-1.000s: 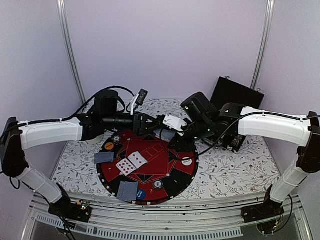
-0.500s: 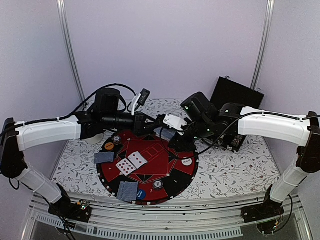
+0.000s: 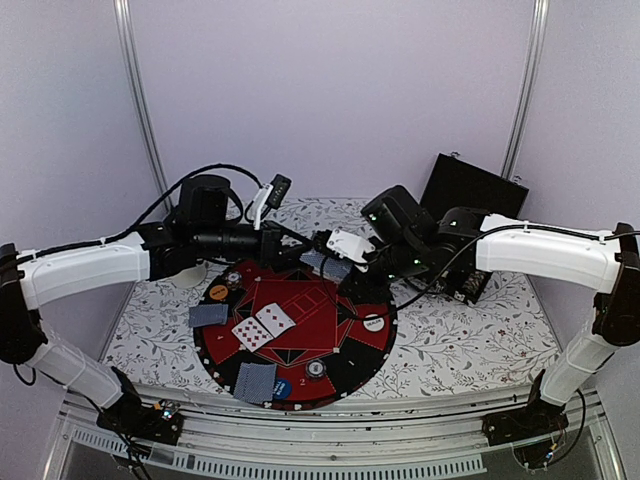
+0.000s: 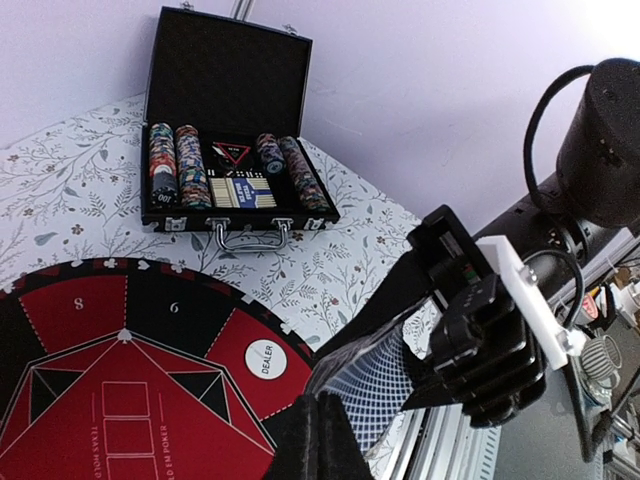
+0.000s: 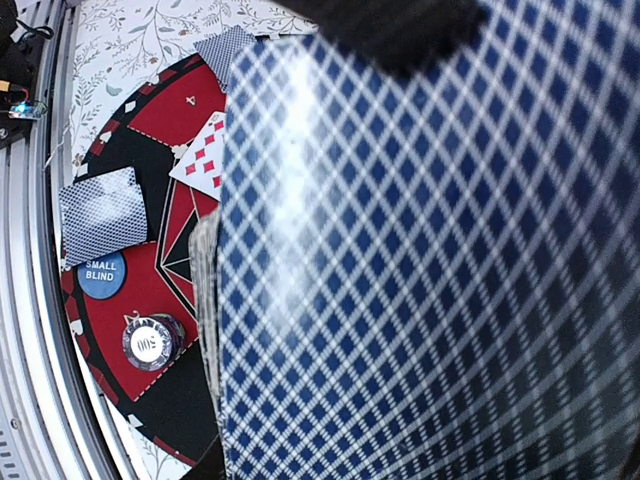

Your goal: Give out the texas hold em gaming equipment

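My right gripper (image 3: 345, 266) hovers over the far edge of the round red poker mat (image 3: 300, 335), shut on a deck of blue-backed playing cards (image 4: 400, 370). My left gripper (image 4: 320, 432) meets it from the left, its jaws shut on the edge of the top card (image 5: 430, 260), which bows off the deck (image 5: 207, 300). That card hides the right fingers in the right wrist view. On the mat lie face-up cards (image 3: 262, 327), face-down cards (image 3: 208, 315) (image 3: 254, 381), an orange disc (image 3: 218, 293), a white dealer disc (image 4: 260, 358), a blue disc (image 5: 103, 273) and a striped chip (image 5: 150, 342).
An open black case (image 4: 235, 185) with rows of poker chips stands on the floral tablecloth at the back right, behind the right arm. A white cup (image 3: 187, 277) shows partly behind the left arm. The table's metal front rail (image 3: 320, 440) runs below the mat.
My left jaws went from open to shut on the top card at the deck. The left arm has drawn slightly back to the left. The right gripper has held still.
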Robot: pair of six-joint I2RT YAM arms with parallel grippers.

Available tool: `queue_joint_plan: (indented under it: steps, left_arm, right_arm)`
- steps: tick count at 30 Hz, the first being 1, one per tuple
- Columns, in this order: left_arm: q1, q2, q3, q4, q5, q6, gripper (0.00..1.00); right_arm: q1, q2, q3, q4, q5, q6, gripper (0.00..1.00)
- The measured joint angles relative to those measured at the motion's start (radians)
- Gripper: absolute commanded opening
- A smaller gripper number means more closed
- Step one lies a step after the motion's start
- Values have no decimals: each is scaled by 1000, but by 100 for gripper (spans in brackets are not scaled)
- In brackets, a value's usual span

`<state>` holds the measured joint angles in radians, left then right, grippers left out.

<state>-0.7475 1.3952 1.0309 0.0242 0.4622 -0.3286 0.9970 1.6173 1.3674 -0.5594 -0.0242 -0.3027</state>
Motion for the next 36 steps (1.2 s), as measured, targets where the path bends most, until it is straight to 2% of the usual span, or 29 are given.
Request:
queue_joint_plan:
  steps: [14,23,27,30,36]
  left_arm:
    - [59,-127,-48,-79,-89,38,0]
    - [108,-135,-44,-187,-289,97,0]
    - [108,-58,-12,-222,-386,115,0]
    - [87,51,34,-239,-520,132,0]
    - [-84,342,202,-323,-911,240,0]
  right_arm:
    - [-53,0,-63,13,11,5,39]
    - [-159,0,-135,30,12,16,39]
    - [-167,-4,-138,30,13,19,39]
    - [-167,-18,-138,30,14,19,39]
    - [-167,-65,-138,27,18,19,39]
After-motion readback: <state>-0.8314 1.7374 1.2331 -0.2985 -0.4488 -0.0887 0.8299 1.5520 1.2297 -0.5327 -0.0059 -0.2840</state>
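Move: The card pinched in the left fingers is bound for the bare red strip beside the face-up cards, about 4 cm ahead of that hand and some 25 cm below. The three of diamonds lies level with the hand and about 6 cm left, the ten about 12 cm left and 5 cm back, both equally low. The deck sits about 4 cm right, 2 cm back and 3 cm lower. From the right hand the strip is some 10 cm left, 3 cm ahead and 18 cm down. Leftward first, away from the deck, the left hand pulls its pinched card clear, then swings forward and sinks ever faster, some 12 cm down over the mat's red centre, drifting back right at the last as the wrist rolls its fingers downward by about 45 degrees. The right hand keeps the deck and backs off right, forward and down, then rises slightly. ##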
